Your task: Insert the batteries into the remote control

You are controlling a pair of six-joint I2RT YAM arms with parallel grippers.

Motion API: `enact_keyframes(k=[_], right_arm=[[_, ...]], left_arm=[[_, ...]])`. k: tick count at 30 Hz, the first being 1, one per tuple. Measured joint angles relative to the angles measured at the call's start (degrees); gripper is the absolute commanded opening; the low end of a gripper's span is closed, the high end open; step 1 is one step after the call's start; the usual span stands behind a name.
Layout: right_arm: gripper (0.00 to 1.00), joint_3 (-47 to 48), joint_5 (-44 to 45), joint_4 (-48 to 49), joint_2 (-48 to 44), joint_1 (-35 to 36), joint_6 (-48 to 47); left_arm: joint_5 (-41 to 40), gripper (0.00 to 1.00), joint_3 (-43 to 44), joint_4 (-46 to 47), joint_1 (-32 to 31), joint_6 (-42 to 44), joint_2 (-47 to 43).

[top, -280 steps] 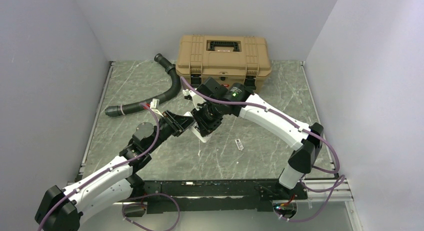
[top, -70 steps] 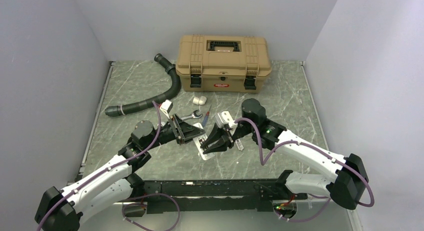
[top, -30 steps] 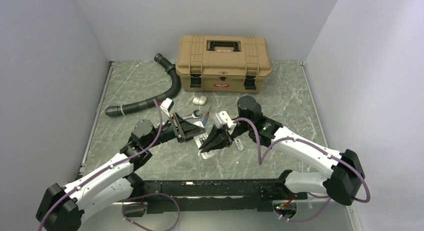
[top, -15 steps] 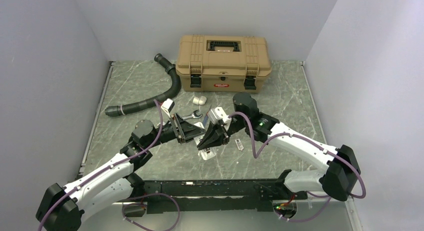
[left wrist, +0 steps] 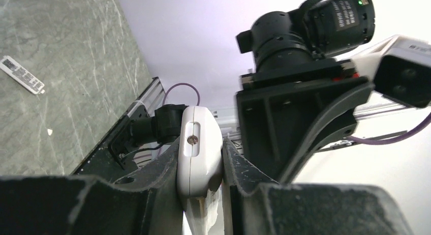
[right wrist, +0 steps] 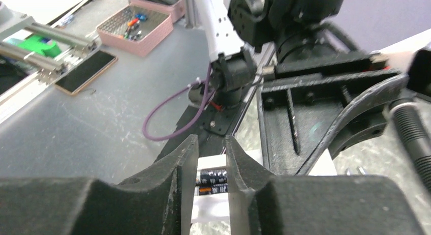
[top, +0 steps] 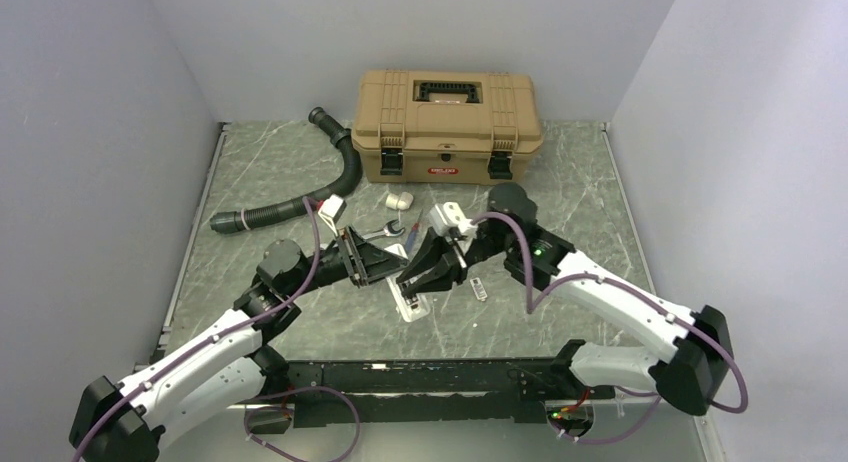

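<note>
The white remote control (top: pixel 411 304) is tilted well above the table, and my left gripper (top: pixel 378 269) is shut on its body. In the left wrist view the remote control (left wrist: pixel 198 143) fills the gap between the left gripper's (left wrist: pixel 201 161) black fingers. My right gripper (top: pixel 410 280) points down-left at the remote's open back. Its jaws stand a narrow way apart with nothing held between them. Through the right gripper's (right wrist: pixel 212 161) gap I see two black batteries (right wrist: pixel 213 180) lying side by side in the remote's white compartment.
A tan toolbox (top: pixel 447 112) stands at the back, with a black corrugated hose (top: pixel 335 182) to its left. A stubby white cylinder (top: pixel 400 199), a wrench (top: pixel 382 230) and a thin blue tool (top: pixel 414 226) lie behind the grippers. A small white labelled strip (top: pixel 478 288) lies to the right.
The right gripper's jaws have parted slightly and it has risen, still close to the remote. The left gripper still holds the remote in nearly the same place.
</note>
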Motion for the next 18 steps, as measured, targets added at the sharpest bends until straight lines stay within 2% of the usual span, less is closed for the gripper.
enact_keyframes(k=[7, 15, 18], right_arm=[[0.41, -3.23, 8.26, 6.95, -10.21, -0.04, 7.56], [0.6, -8.0, 25.22, 6.71, -17.99, -0.09, 15.17], [0.66, -8.39, 28.15, 5.11, -18.03, -0.09, 18.23]], left_arm=[[-1.22, 0.0, -0.02, -1.31, -0.04, 4.5, -1.05], [-3.06, 0.0, 0.96, -7.61, -0.04, 13.31, -3.37], [-4.04, 0.0, 2.8, -10.54, -0.04, 16.94, -4.98]])
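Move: The battery compartment of the remote control lies just under the right fingers, about 3 cm below and 1 cm to the left of them. The battery cover on the table is some 13 cm ahead, 14 cm to the right and 28 cm below the right hand; the screwdriver lies roughly 26 cm straight ahead, equally low. From the left hand, which grips the remote's far end, the compartment is about 5 cm back and 2 cm right, a shade lower. Up and to its right, the right hand backs away from the battery compartment, climbing about 5 cm, then swings forward a little while turning some 30 degrees clockwise and spreading its fingers wide. The left hand keeps its pinch on the remote control nearly in place, rolling it so that the near end tips down about 15 degrees. ##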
